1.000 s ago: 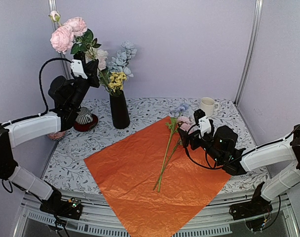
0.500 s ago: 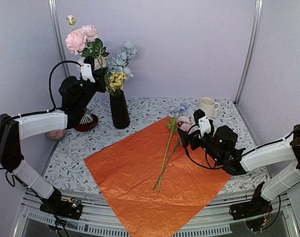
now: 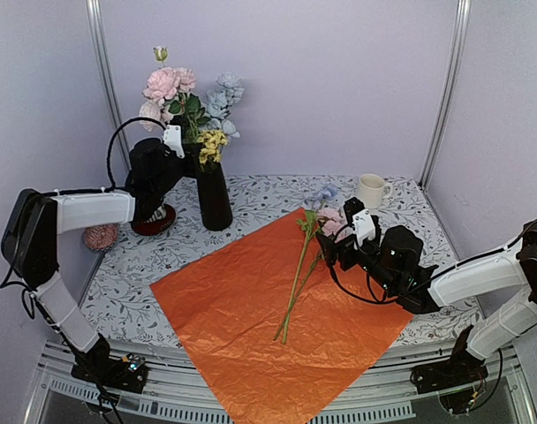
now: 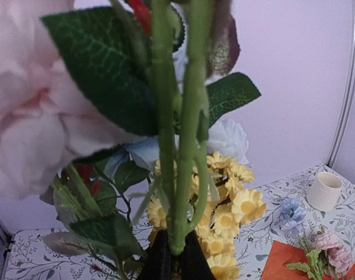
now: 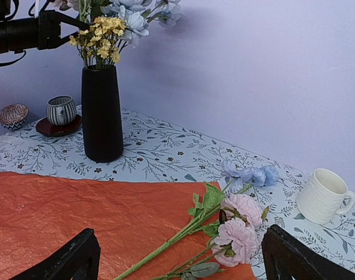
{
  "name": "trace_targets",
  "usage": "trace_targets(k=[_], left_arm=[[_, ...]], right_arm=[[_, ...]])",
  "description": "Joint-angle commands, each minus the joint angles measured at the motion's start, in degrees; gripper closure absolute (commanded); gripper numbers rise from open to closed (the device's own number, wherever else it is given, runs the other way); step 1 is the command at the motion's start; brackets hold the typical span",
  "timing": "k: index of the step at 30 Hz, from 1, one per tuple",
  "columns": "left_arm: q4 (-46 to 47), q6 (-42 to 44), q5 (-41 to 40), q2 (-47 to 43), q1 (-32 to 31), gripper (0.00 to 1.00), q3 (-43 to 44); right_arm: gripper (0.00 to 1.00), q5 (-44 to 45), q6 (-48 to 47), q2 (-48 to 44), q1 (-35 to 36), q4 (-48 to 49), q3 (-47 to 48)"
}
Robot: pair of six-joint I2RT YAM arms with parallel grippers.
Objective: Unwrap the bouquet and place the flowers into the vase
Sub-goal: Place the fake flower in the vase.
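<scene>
The tall black vase point(image 3: 214, 196) stands at the back left and holds blue and yellow flowers point(image 3: 217, 110). Just left of its mouth, my left gripper point(image 3: 182, 146) is shut on the green stems point(image 4: 177, 146) of a pink-headed bunch point(image 3: 167, 84), whose lower ends are down in the vase. The bouquet is unwrapped: its orange sheet point(image 3: 251, 327) lies flat with loose flowers point(image 3: 302, 265) across it, pink heads point(image 5: 242, 224) and blue ones point(image 5: 247, 174) at the far end. My right gripper point(image 3: 337, 247) stands open just right of those heads, touching nothing.
A white mug point(image 3: 371, 188) sits at the back right. A striped cup on a red saucer point(image 3: 152, 216) and a small patterned bowl point(image 3: 101, 237) stand left of the vase. Grey walls close in the floral-print table point(image 3: 251, 199).
My left arm has carried the pink bunch rightward and down, from well left of the vase to just beside its mouth. The right arm and the loose flowers have not moved.
</scene>
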Motion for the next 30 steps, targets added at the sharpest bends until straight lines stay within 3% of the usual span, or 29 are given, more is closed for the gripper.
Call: trace_targets(k=[1,14,25,30], left_arm=[[-4.5,-2.1,2.0,2.0,1.0,1.0,1.7],[-8.7,-3.9,3.3,5.1,1.2,1.0,3.7],[-8.7,-6.0,5.0,-1.8,1.2,0.66,-0.3],[-8.3,-6.4,5.1,-5.1,1.2,0.64,-2.2]], right_arm=[[0.01,-0.9,-0.3,0.8,0.1,-0.1,1.4],[0.01,-1.2,-0.4,0.7,0.1,-0.4,1.5],[0.01,-1.5,-0.4,0.9,0.0,-0.8,1.8],[0.01,-1.8,-0.4,1.1,0.1,-0.9,2.1]])
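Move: The left hand, holding the pink flower stems, has the vase mouth about 10 cm ahead, 4 cm to its right and 9 cm lower. The yellow flowers stand some 8 cm ahead and 5 cm right, 3 cm below the hand; the blue flowers about 10 cm ahead, 5 cm right and 8 cm above. The striped cup sits roughly 9 cm ahead, 11 cm left and 26 cm below. From the right hand, the vase mouth is about 25 cm ahead, 25 cm left, nearly level. Still pinching the pink flower stems, the left hand sinks about 5 cm and eases some 2 cm forward, tipping its fingers down about 10 degrees to feed the stems into the vase mouth. Near the bottom the fingers open to roughly a third and let go of the stems, then the hand draws back about 3 cm and lifts about 2 cm away from them. ##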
